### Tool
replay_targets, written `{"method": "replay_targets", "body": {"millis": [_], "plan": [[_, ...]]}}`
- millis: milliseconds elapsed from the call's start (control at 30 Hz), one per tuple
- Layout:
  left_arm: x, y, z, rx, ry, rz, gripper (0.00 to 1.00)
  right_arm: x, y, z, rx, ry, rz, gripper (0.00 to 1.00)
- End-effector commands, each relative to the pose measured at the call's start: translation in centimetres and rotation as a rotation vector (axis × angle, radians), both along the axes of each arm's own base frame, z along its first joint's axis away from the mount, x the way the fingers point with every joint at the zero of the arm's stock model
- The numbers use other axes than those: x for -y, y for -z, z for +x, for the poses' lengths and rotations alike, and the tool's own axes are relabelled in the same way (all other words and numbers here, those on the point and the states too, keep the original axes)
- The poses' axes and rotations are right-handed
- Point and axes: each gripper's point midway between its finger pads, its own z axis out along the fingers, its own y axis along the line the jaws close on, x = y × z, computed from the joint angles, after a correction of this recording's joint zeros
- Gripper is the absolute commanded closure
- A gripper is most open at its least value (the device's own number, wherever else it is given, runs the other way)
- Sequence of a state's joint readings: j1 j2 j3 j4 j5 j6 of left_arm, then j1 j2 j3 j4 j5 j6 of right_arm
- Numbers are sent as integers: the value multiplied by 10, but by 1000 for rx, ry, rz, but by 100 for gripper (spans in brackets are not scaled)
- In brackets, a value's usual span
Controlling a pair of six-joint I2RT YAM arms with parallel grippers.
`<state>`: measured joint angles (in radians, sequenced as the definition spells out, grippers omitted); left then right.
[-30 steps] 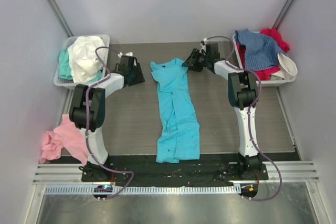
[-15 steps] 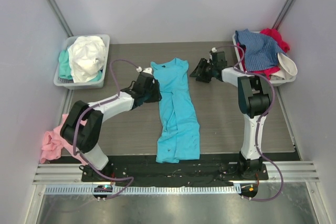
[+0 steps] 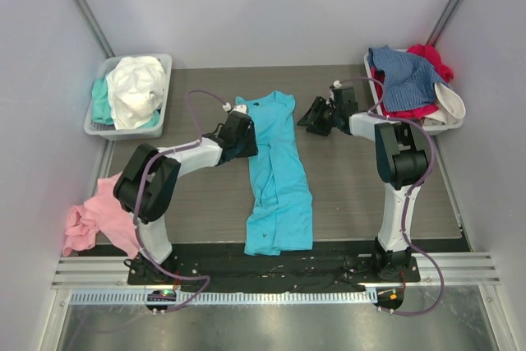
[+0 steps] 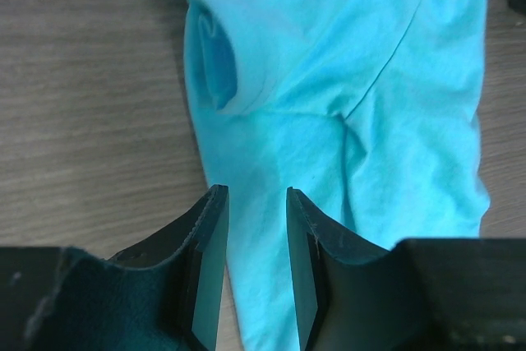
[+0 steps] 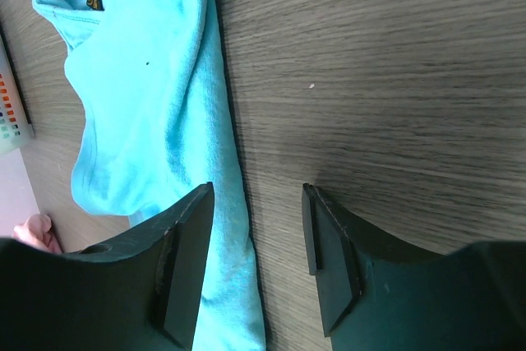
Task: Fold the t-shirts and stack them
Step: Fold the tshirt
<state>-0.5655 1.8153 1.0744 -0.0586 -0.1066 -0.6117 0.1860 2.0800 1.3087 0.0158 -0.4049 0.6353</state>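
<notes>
A bright turquoise t-shirt [image 3: 275, 170] lies lengthwise in the middle of the table, folded narrow, with its round neck at the far end. My left gripper [image 3: 248, 137] is low at the shirt's left edge, just below the sleeve. In the left wrist view its jaws [image 4: 256, 203] stand open over the turquoise cloth [image 4: 329, 104], with nothing pinched between them. My right gripper [image 3: 306, 116] hovers just right of the shirt's upper edge. It is open [image 5: 256, 199], and its jaws straddle the shirt's edge [image 5: 164, 113] and bare table.
A grey tray [image 3: 93, 127] at the back left holds white [image 3: 136, 88] and mint shirts. A tray [image 3: 450, 125] at the back right holds denim-blue [image 3: 407, 76] and red shirts. A pink shirt [image 3: 94, 215] lies crumpled at the table's left edge.
My left arm has swung from beside the left tray over to the turquoise shirt's left edge, its jaws narrowing a little. My right gripper has drawn slightly right, off the shirt's shoulder.
</notes>
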Motion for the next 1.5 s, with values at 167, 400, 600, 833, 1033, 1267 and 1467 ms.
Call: {"method": "replay_targets", "body": {"millis": [167, 400, 600, 833, 1033, 1267, 1467], "plan": [[19, -27, 36, 103, 21, -7, 63, -6, 11, -11, -44, -17, -1, 45], [19, -2, 32, 54, 30, 12, 65, -6, 12, -11, -46, -20, -5, 45], [13, 4, 23, 40, 28, 20, 67, -7, 12, -13, -52, -25, 0, 45], [5, 9, 13, 29, 21, 29, 69, -14, 10, -32, -67, -52, 1, 44], [5, 13, 11, 20, 16, 21, 71, -29, 8, -55, -75, -101, -4, 44], [3, 21, 6, 1, 14, 25, 72, -34, 21, -63, -102, -115, -14, 47], [3, 27, 8, 5, 11, 26, 94, -35, 28, -61, -110, -117, -23, 83]]}}
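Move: The turquoise t-shirt lies lengthwise between the hands. Its left edge just below the sleeve is about 2 cm ahead, 1 cm right and 2 cm below the left hand; the sleeve corner is some 6 cm straight ahead of that hand. Its right edge at mid-chest lies about 5 cm back, 4 cm left and 1 cm below the right hand, with the collar end roughly 9 cm ahead and 9 cm left of the right hand. The t-shirt's two long edges are taken from both sides: the left hand hops a couple of centimetres forward and up, sinks about 3 cm onto the left edge and slowly closes its fingers there. The right hand waits open, then slides low, back about 5 cm and left about 4, turning slightly counter-clockwise, and at the end dips and pinches the right edge. ##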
